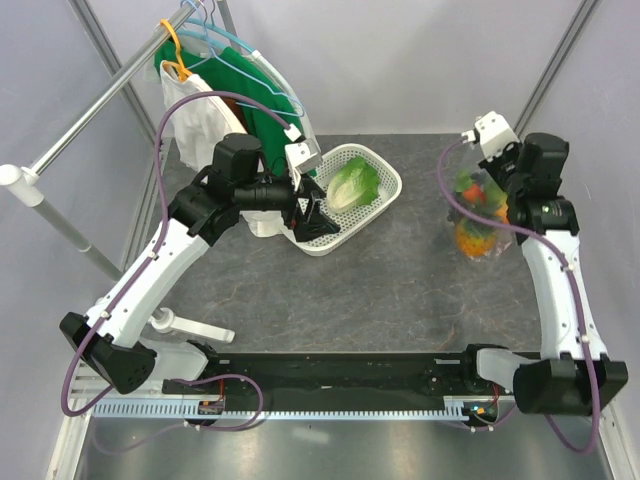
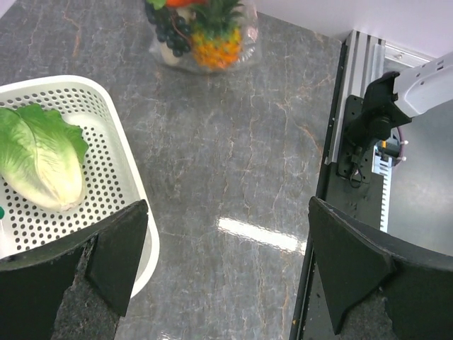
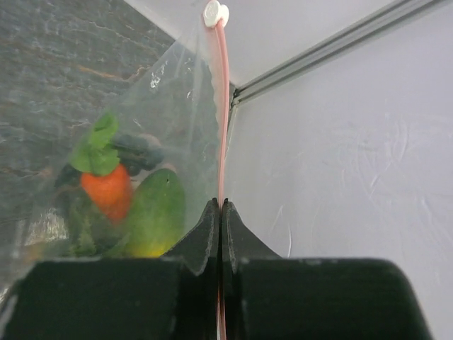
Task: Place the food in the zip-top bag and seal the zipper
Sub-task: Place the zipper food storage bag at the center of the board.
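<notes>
The zip-top bag (image 1: pixel 478 218) stands at the right of the table, held up by its top edge. Inside it I see the food: an orange-red piece (image 3: pixel 106 193), a green piece (image 3: pixel 157 212), dark grapes (image 3: pixel 134 152) and a pineapple-like fruit (image 2: pixel 212 42). My right gripper (image 3: pixel 221 207) is shut on the pink zipper (image 3: pixel 223 106), with the white slider (image 3: pixel 212 13) at the strip's far end. My left gripper (image 2: pixel 226 269) is open and empty, hovering by the near edge of the white basket (image 2: pixel 106 177). A green lettuce (image 2: pixel 42 163) lies in that basket.
The white lattice basket (image 1: pixel 392 178) sits at the table's back centre. A clothes rail with hangers (image 1: pixel 215 40), a green garment (image 1: pixel 265 100) and a white one (image 1: pixel 205 125) stands at the back left. A black rail (image 1: pixel 330 375) runs along the near edge.
</notes>
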`<state>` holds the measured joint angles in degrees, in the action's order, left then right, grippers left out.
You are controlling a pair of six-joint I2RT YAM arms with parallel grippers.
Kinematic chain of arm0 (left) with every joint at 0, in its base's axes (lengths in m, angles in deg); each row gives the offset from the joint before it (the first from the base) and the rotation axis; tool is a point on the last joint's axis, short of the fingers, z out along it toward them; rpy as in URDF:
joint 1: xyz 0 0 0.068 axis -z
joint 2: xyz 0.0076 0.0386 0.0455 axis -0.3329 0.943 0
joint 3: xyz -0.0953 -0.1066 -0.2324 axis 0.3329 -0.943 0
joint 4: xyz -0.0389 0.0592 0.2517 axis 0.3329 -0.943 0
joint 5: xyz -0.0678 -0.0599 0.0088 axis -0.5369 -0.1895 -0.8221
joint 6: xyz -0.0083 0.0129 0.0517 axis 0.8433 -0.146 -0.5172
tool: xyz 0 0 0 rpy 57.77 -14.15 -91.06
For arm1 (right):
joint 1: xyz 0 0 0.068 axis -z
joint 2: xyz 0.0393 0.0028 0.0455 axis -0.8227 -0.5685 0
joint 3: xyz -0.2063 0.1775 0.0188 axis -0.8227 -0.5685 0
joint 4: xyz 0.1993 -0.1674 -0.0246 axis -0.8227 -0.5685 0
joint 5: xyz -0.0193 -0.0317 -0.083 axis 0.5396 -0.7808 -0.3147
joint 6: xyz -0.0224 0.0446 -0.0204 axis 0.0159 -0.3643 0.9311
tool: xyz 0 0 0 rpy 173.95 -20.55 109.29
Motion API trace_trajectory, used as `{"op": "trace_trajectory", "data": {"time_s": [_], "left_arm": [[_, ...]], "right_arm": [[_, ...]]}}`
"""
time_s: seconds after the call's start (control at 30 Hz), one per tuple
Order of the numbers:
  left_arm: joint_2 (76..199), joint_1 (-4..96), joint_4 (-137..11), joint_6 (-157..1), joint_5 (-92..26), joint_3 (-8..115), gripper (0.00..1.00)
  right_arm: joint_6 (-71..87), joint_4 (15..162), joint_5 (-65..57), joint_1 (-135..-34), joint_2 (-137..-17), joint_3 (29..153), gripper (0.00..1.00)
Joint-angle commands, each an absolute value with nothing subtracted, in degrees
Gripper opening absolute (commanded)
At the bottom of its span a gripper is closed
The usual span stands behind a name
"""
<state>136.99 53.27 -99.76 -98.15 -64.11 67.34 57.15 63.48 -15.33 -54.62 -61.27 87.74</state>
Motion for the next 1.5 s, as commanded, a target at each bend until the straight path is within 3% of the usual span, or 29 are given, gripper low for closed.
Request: {"op": "trace_trajectory", "data": {"time_s": [0.0,0.23,0.57,0.83,1.17,1.47], "left_arm": [[136.81,52.41,-97.09,-95.90,-65.34,68.92,1.00],[136.72,50.91,-96.92,-95.90,-65.34,68.22,1.00],[136.28,49.85,-96.92,-96.16,-65.25,66.90,1.00],[137.42,48.89,-98.15,-94.58,-65.87,66.81,1.00],[138.74,47.75,-99.37,-95.02,-65.43,65.85,1.00],[144.71,47.74,-114.04,-101.60,-63.14,70.59,1.00]], "right_arm": [[61.31,71.68,-0.04,-48.51,-66.93,96.21,0.00],[66.67,68.88,10.32,-46.21,-70.81,97.20,0.00],[72.91,56.67,17.09,-48.76,-54.92,69.79,0.00],[78.55,39.96,21.24,-54.73,-45.24,61.61,0.00],[67.48,46.28,18.43,-67.65,-47.77,59.57,0.00],[70.45,35.14,16.76,-77.32,-46.12,60.19,0.00]]}}
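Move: The right gripper already pinches the zipper edge, with the bag's food about 20 cm below it, some 4 cm forward and 5 cm to the left. The centre of the board lies roughly 35 cm to this hand's left, 8 cm back and 33 cm below. The white basket is about 44 cm left, 14 cm farther out and 30 cm down. From the left gripper, the board's centre is some 17 cm right, 4 cm ahead and 34 cm below. Keep the right fingers shut on the zipper and carry on forward about 5 cm, then reverse: draw the zipper back, down and left towards the board's centre, dropping some 20 cm, while the wrist turns about 50 degrees counter-clockwise and tips down. Ease the open left gripper slightly forward and left, then lower it about 5 cm late on. ##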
